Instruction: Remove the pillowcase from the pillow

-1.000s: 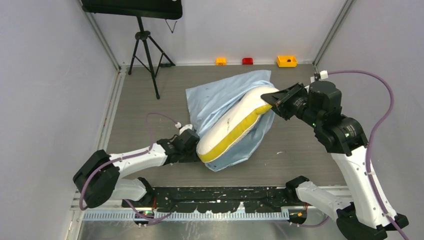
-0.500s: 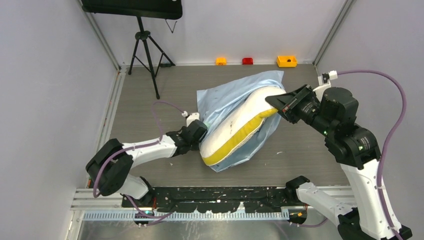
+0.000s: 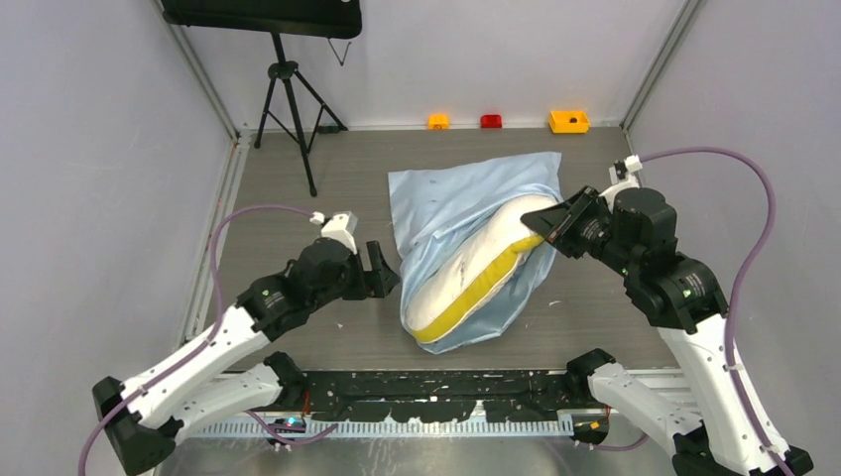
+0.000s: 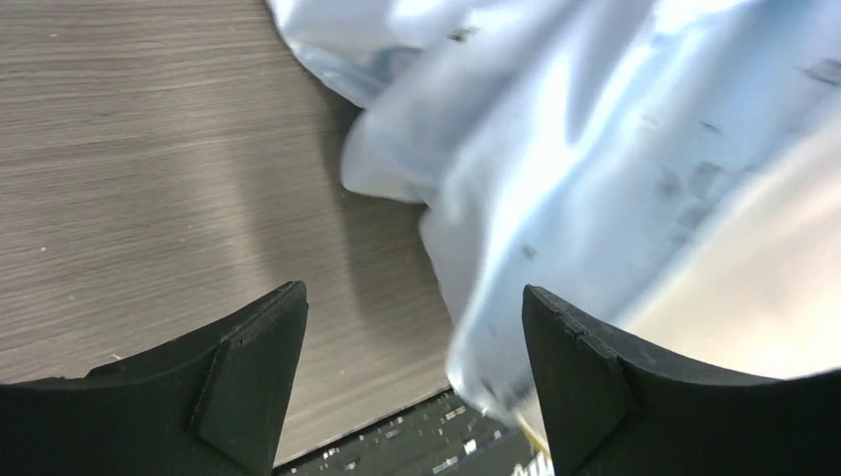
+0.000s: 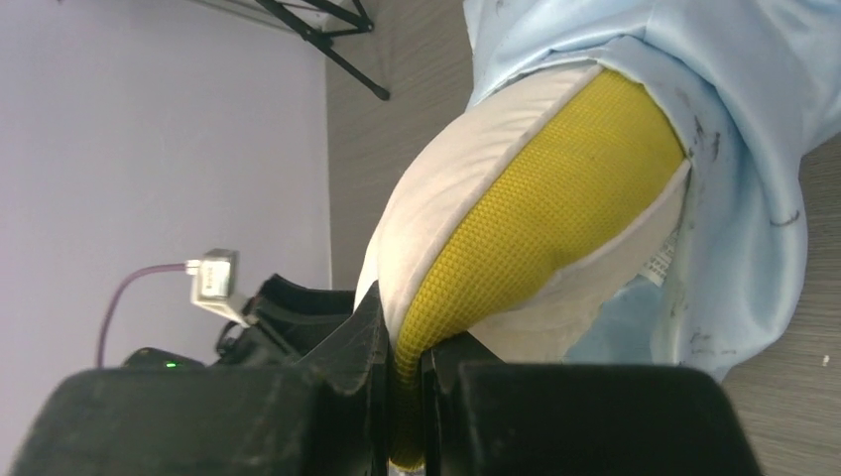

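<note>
The white pillow with its yellow side band lies tilted in the middle of the table, half out of the light-blue pillowcase. My right gripper is shut on the pillow's far right corner; the right wrist view shows the yellow band of the pillow pinched in that gripper, with the pillowcase draped behind. My left gripper stands open just left of the pillow. In the left wrist view the gripper holds nothing, and a blurred edge of the pillowcase hangs near its right finger.
A black tripod stands at the back left. Three small blocks, orange, red and yellow, sit along the back wall. A black rail runs along the near edge. Walls close in on both sides.
My left gripper has opened, let go of the pillowcase and risen. The pillowcase has settled flatter at the far side. The right gripper keeps its hold, slightly lower.
</note>
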`<action>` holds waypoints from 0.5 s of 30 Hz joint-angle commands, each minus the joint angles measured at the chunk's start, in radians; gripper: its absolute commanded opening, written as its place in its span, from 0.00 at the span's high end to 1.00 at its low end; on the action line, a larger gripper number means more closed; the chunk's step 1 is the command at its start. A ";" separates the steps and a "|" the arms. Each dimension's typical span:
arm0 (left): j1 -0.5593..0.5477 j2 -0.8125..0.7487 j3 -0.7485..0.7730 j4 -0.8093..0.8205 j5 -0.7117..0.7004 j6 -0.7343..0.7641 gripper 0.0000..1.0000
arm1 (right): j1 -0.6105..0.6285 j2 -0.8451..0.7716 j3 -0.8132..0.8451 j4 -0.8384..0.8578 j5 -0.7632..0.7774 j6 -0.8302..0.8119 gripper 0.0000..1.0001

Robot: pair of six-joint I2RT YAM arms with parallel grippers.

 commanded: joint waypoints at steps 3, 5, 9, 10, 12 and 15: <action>0.002 -0.079 0.047 0.045 0.304 0.116 0.18 | -0.004 -0.054 -0.063 0.188 -0.133 -0.146 1.00; 0.001 -0.048 0.047 0.088 0.368 0.134 0.18 | -0.003 -0.064 -0.080 0.188 -0.147 -0.158 1.00; -0.001 0.038 0.049 0.157 0.435 0.162 0.18 | -0.002 -0.081 -0.092 0.188 -0.163 -0.158 1.00; -0.001 0.052 0.049 0.164 0.419 0.165 0.18 | -0.002 -0.083 -0.092 0.188 -0.166 -0.154 1.00; -0.001 0.081 0.047 0.172 0.375 0.182 0.19 | -0.003 -0.086 -0.089 0.188 -0.176 -0.150 1.00; -0.001 0.129 0.053 0.183 0.337 0.206 0.22 | -0.003 -0.086 -0.086 0.188 -0.187 -0.147 1.00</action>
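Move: The near-left part of the pillowcase's rim lies about 6 cm to the right of my open left hand, some 4 cm back and 9 cm below. The pillow's lower end is about 9 cm to that hand's right, 8 cm back and 11 cm below; the case's closed part spreads some 16 cm ahead and 17 cm right, 15 cm below. From my right hand, gripping the pillow's upper corner, that rim is roughly 24 cm left, 9 cm back and 25 cm below. I carry my left hand about 5 cm right and 3 cm back towards the pillowcase's rim, arching up a little before sinking to its old height and swinging some 20 degrees clockwise, fingers still wide open. My right hand keeps its pinch on the pillow's corner, easing down and back about 2 cm each while turning slightly counter-clockwise. ##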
